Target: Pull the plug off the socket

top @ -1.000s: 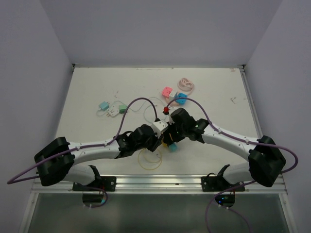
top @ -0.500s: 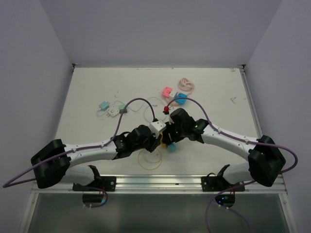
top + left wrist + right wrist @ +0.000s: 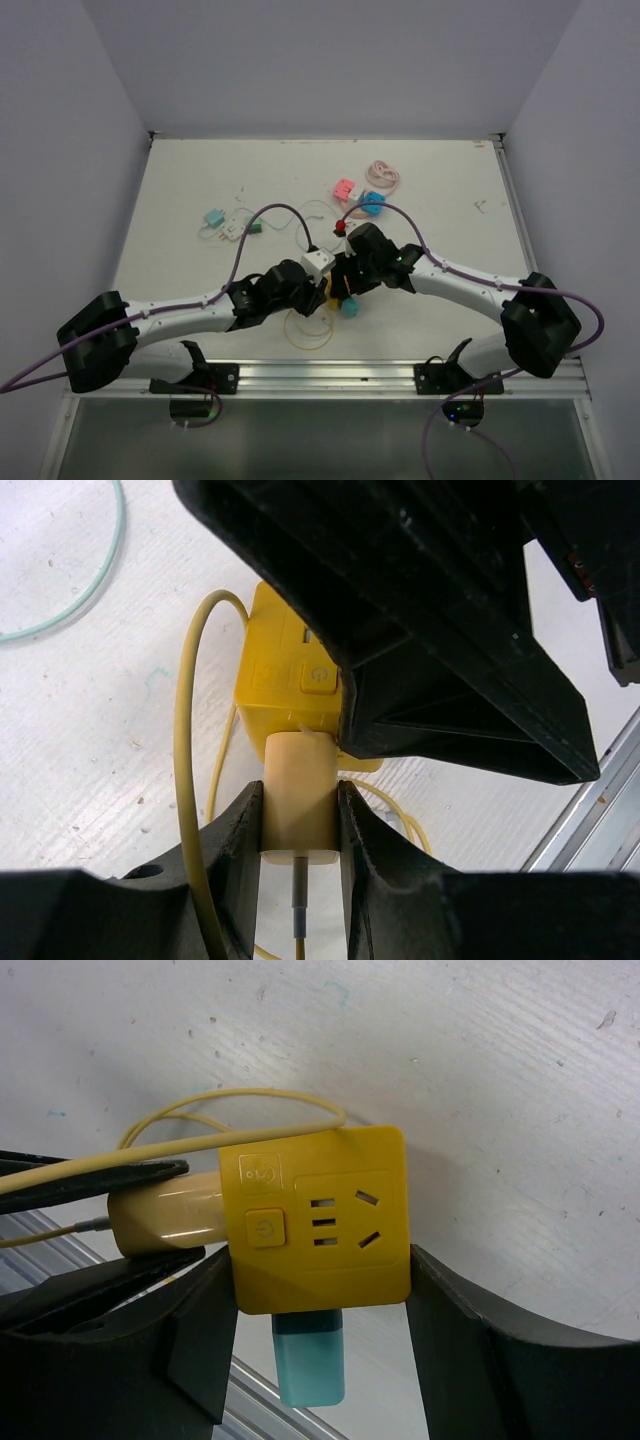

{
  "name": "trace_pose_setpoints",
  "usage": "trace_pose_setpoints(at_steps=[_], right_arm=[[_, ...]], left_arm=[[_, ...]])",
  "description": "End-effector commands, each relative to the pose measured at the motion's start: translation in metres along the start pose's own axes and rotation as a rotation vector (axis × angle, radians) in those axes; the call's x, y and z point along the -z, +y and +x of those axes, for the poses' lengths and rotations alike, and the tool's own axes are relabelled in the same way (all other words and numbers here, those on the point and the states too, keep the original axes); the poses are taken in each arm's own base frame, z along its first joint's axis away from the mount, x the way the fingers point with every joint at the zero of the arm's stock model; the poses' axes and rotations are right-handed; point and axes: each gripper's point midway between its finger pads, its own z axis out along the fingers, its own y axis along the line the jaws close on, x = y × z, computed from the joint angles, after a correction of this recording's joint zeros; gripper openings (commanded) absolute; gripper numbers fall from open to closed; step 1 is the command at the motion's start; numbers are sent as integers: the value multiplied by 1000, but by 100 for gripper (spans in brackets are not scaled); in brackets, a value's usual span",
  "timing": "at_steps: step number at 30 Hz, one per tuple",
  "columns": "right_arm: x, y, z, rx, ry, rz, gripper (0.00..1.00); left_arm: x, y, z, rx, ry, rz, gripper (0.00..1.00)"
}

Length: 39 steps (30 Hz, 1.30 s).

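A yellow socket cube (image 3: 320, 1220) sits between the fingers of my right gripper (image 3: 320, 1275), which is shut on its two sides. A cream plug (image 3: 300, 795) is seated in the socket's side (image 3: 285, 680). My left gripper (image 3: 300, 810) is shut on the plug, one finger (image 3: 235, 860) on each side, its thin yellow cable trailing back. A teal plug (image 3: 310, 1355) sticks out of another face of the socket. In the top view both grippers meet at the socket (image 3: 331, 291) near the table's front middle, with the teal plug (image 3: 350, 308) below it.
The yellow cable lies in a loop (image 3: 308, 330) by the front rail (image 3: 320, 375). Farther back lie a pink socket (image 3: 343, 188), a blue one (image 3: 372, 203), a coiled pink cable (image 3: 384, 177), and a teal plug (image 3: 213, 217) with a white adaptor (image 3: 235, 227).
Both grippers and the socket have shifted slightly left and toward the front edge. The left arm has moved slightly left. The cream plug stays seated in the socket.
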Motion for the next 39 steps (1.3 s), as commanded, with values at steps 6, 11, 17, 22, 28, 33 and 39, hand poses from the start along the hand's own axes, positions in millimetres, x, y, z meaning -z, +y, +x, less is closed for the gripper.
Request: trace_pose_setpoints(at_steps=[6,11,17,22,28,33,39], right_arm=[[6,-110,15,-20,33,493,0],[1,-105,18,-24,42,459,0],[6,-86,8,-22,-14,347,0],[18,-61,-12,-15,-106,218,0],[25,-40,-22,37,-159,100,0],[24,-31,-18,65,-149,36,0],[26,-26,-14,81,-148,1,0]], left_arm=[[35,-39,-38,61,-71,167,0],[41,-33,-35,101,-67,133,0],[41,13,-33,141,-66,-93,0],[43,91,-37,256,-51,-324,0],[44,184,-33,410,-6,-572,0],[32,236,-25,552,56,-646,5],[18,256,-20,625,82,-628,29]])
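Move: The left hand already grips the peach plug, still in the yellow socket, whose middle is about 3 cm ahead, 5 cm right and 1 cm below. The bare table for the plug is some 19 cm ahead, 18 left and 7 lower, with the green adapter about 4 cm beyond it and the white adapter some 3 beyond and 5 left of it. From the right hand, which grips the socket, the plug is about 3 cm back, 5 left and 1 higher. The left fingers keep their pinch on the plug and draw it out of the socket, back and up some 4 cm; then the left hand swings forward and left towards the green adapter, sinking and turning about 50 degrees counter-clockwise. Still gripping the socket, the right hand shoots about 5 cm forward and as far right, then eases back most of the forward part. ##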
